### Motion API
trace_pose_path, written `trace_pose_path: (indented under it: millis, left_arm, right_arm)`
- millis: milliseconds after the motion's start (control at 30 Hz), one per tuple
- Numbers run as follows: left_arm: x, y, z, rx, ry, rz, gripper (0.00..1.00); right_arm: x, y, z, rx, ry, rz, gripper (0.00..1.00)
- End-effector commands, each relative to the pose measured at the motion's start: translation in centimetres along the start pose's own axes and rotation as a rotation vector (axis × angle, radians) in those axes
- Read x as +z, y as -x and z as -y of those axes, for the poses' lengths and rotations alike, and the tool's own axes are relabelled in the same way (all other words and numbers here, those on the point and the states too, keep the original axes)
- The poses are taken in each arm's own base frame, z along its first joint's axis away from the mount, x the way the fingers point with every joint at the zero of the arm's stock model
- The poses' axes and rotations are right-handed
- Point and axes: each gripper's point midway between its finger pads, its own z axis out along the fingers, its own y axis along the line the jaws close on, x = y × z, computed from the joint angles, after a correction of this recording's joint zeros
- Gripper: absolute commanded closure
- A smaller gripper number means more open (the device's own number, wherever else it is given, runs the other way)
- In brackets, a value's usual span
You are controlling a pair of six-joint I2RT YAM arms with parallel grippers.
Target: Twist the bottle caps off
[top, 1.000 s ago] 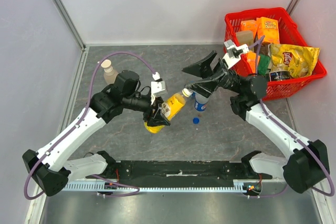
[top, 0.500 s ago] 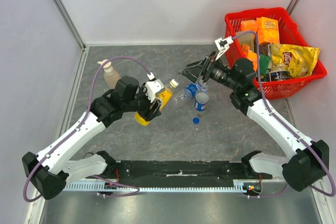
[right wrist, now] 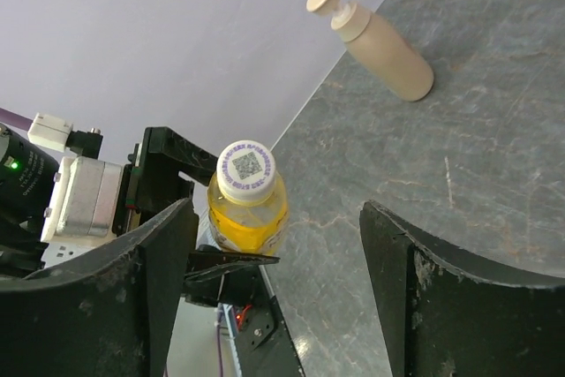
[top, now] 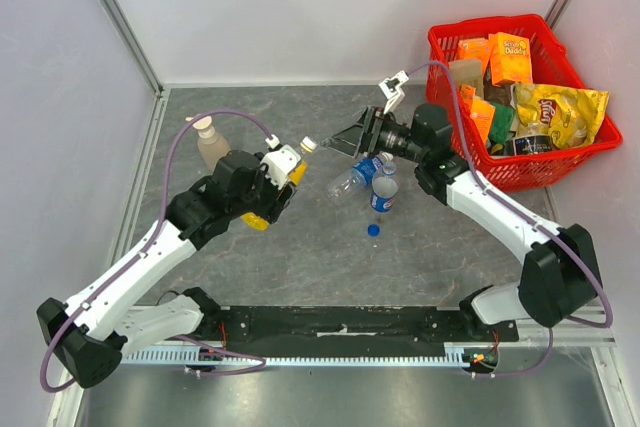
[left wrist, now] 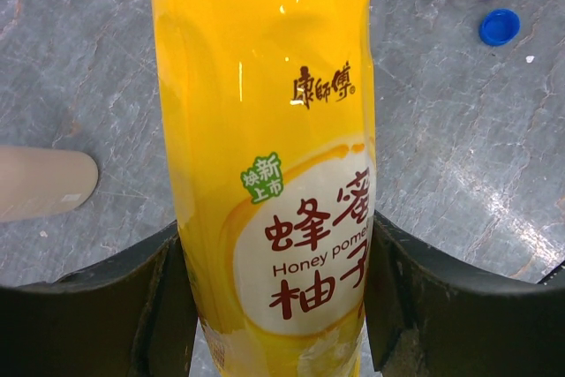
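My left gripper (top: pixel 281 176) is shut on the yellow-orange juice bottle (top: pixel 272 187) and holds it tilted above the table. Its white cap (top: pixel 308 145) points at my right gripper (top: pixel 338 143). In the left wrist view the fingers (left wrist: pixel 150 306) clamp the bottle's label (left wrist: pixel 291 218). My right gripper (right wrist: pixel 278 211) is open and empty, with the cap (right wrist: pixel 246 169) just ahead of its left finger. Two clear blue-labelled bottles sit under the right arm, one lying (top: pixel 350 179), one upright (top: pixel 383 193). A loose blue cap (top: pixel 373 230) lies on the table and also shows in the left wrist view (left wrist: pixel 500 26).
A beige pump-top soap bottle (top: pixel 208 141) stands at the back left, also in the right wrist view (right wrist: pixel 380 41). A red basket (top: pixel 540 25) full of snack packs sits at the back right. White walls close the table at back and sides.
My left gripper has carried the juice bottle back and to the left, raising its cap end. My right gripper has swung left after it, away from above the clear bottles, still open.
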Motion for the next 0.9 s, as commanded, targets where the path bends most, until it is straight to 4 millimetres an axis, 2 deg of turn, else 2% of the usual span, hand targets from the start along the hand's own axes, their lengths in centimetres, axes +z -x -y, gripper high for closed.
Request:
trace_pose_path:
  millis: [0,333,433,867]
  left_arm:
    - [0.2,0.8,-0.5,-0.033,0.041,0.034,0.98]
    - [0.6,0.5,-0.5,-0.032,0.040,0.020,0.98]
    - [0.8,0.4,-0.3,-0.030,0.030,0.015,0.98]
    - [1.2,0.0,0.0,-0.033,0.014,-0.001,0.98]
  right_arm:
    - [1.2,1.4,-3.2,-0.025,0.098,0.019,0.19]
    - [3.2,0.0,-2.8,0.028,0.108,-0.003,0.30]
    - [3.6,-0.4,-2.4,0.043,0.104,-0.009,0.37]
    - [4.2,-0.8,-1.9,0.088,0.122,0.003,0.46]
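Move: About 6 cm to the right hand's left, level front to back and some 2 cm lower, is the white cap of the yellow bottle. The clear bottle lying on the table is roughly 8 cm right of that hand, 4 cm back and 26 cm below; the uncapped standing bottle is some 14 cm right, 8 cm back and 22 cm below. From the left hand, still gripping the yellow bottle, its white cap is about 8 cm ahead, 5 cm right and 8 cm up. Reaching left about 4 cm and easing down some 2 cm, the right hand brings its fingertips to either side of the white cap, slowing as it arrives, the fingers closing from wide to about half open. Contact with the cap can't be told. The left hand keeps its grip on the yellow bottle, sinking about 1 cm. ##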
